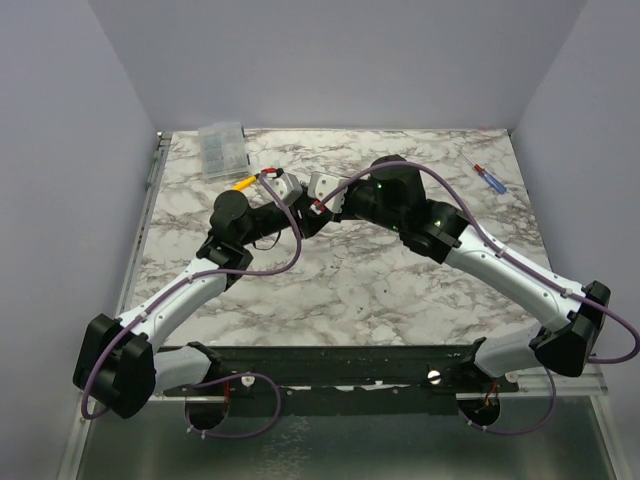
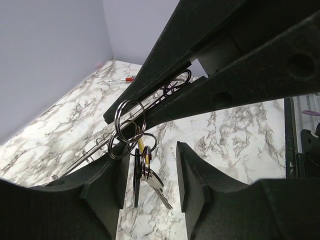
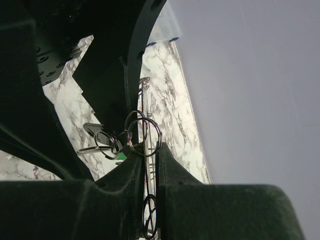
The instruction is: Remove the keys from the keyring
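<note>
My right gripper [image 1: 318, 195] [image 3: 150, 147] is shut on the keyring, which shows edge-on as a thin grey strip [image 3: 144, 100] [image 2: 90, 155] held above the table. Small split rings [image 2: 129, 120] hang from it and carry the keys [image 2: 150, 180]: a silver blade, a black head, a bit of yellow. A green tag [image 3: 120, 156] and a black head [image 3: 95, 131] show in the right wrist view. My left gripper [image 1: 285, 188] [image 2: 152, 150] is open, one finger on each side of the hanging keys. In the top view the bunch is hidden between the grippers.
A yellow-handled screwdriver [image 1: 243, 183] lies just left of the grippers. A clear plastic box [image 1: 221, 148] stands at the back left. A red-and-blue screwdriver [image 1: 487, 178] [image 2: 122, 79] lies at the back right. Grey walls close in the marble table [image 1: 340, 290].
</note>
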`<control>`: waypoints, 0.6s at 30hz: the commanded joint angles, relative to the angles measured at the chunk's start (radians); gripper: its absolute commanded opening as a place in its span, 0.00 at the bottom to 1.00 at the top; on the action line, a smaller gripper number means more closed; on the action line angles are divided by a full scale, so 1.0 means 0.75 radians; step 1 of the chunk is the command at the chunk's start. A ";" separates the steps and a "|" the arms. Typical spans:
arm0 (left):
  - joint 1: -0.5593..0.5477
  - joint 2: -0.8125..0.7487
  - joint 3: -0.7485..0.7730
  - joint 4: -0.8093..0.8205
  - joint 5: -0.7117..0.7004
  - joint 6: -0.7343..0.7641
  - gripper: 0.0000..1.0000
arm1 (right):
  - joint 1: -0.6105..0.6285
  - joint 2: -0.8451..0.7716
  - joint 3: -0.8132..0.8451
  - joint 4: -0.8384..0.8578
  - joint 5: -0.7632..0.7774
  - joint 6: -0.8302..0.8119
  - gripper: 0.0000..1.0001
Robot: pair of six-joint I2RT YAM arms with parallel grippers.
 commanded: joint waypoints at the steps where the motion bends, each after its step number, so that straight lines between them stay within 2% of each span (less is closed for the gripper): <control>1: -0.008 -0.014 0.029 0.043 0.024 0.010 0.43 | 0.008 -0.043 0.009 0.040 -0.011 0.006 0.01; 4: -0.008 -0.021 0.022 0.043 0.019 0.003 0.32 | 0.009 -0.044 0.009 0.041 -0.012 0.009 0.01; 9: -0.007 -0.043 -0.004 0.043 -0.007 -0.020 0.00 | 0.008 -0.058 -0.017 0.062 0.020 0.004 0.00; 15: 0.009 -0.084 -0.020 -0.049 0.008 -0.076 0.00 | -0.020 -0.077 -0.109 0.166 0.134 0.053 0.01; 18: 0.023 -0.099 -0.009 -0.166 -0.024 -0.069 0.00 | -0.044 -0.086 -0.149 0.176 0.129 0.104 0.01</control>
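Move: The key dangling from its small ring hangs between my open left fingers, about 1 cm forward and 1 cm to the right of that hand's point, level with it. The keyring's rim, pinched in my right fingertips, is some 3 cm above my left hand point, 2 cm farther forward and 1 cm to its right. From my right hand the key is roughly 3 cm below, 1 cm back and 1 cm to the left. Holding my left hand where it is, I close its fingers from about half open to shut, pinching the key where it hangs. Then I draw it up and back by about 1 cm, slightly left, while my right hand keeps its grip on the keyring rim and goes right and down some 1.5 cm, turning slightly clockwise. ##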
